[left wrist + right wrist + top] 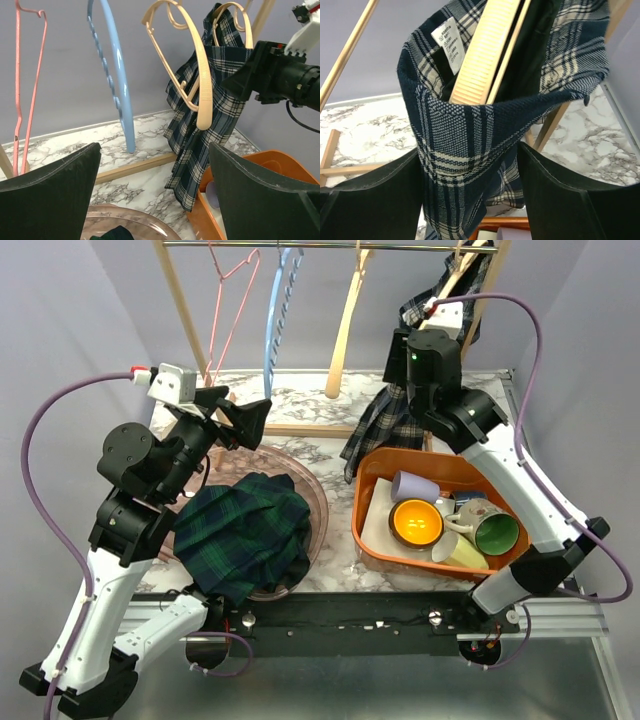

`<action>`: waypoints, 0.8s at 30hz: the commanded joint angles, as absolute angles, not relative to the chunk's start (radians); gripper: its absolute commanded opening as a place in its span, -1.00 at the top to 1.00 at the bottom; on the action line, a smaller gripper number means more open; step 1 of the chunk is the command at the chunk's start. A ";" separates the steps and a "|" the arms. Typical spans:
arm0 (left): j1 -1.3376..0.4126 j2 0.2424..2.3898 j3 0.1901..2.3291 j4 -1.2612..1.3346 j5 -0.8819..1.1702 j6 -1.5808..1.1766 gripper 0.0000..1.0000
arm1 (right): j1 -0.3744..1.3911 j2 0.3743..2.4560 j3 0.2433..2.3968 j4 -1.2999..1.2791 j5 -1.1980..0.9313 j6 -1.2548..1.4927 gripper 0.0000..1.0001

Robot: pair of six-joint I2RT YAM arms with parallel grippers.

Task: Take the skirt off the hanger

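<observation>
The navy-and-white plaid skirt hangs from a beige hanger at the right end of the rack, its hem reaching down to the table. In the right wrist view the skirt's waistband drapes over the ribbed hanger bar. My right gripper straddles that cloth with jaws wide apart, one on each side; the left one brushes the fabric. My left gripper hovers open and empty over the table's left middle, facing the skirt.
Pink, blue and beige empty hangers hang on the wooden rack. An orange tray with cups sits below the skirt. A tinted round dish holds a dark green plaid cloth.
</observation>
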State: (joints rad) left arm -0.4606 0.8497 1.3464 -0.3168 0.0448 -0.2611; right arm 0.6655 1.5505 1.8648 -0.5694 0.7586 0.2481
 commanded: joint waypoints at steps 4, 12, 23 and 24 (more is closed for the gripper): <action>-0.466 0.841 1.347 -0.276 -0.029 -0.275 -0.98 | 0.660 1.402 1.770 -0.521 0.712 0.219 -0.53; -0.466 0.813 1.310 -0.250 -0.040 -0.270 -0.98 | 0.660 1.431 1.786 -0.509 0.718 0.195 -0.57; -0.466 0.799 1.292 -0.241 -0.038 -0.264 -0.98 | 0.658 1.465 1.821 -0.423 0.673 0.137 0.10; -0.466 0.799 1.290 -0.238 -0.040 -0.267 -0.98 | 0.658 1.466 1.822 -0.419 0.670 0.129 0.16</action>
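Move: The plaid skirt's near waist corner hangs between the right hand's open fingers, about 3 cm ahead, 1 cm left and 2 cm higher. From that hand, the empty wooden hanger is some 9 cm left, 2 cm ahead and 4 cm up; the orange box's middle is about 10 cm back, 8 cm right and 37 cm below. From the left hand, the same waist corner lies roughly 18 cm ahead, 29 cm right and 3 cm lower. Back and to the right, rising slightly, the right hand first retreats about 4 cm from the skirt with its fingers parted on either side of the cloth. It then reverses, easing some 2.5 cm forward and left and sinking slightly, while the fingers close partway around the near fold just below the waistband and hanger end, drawing in on the cloth from both sides. ##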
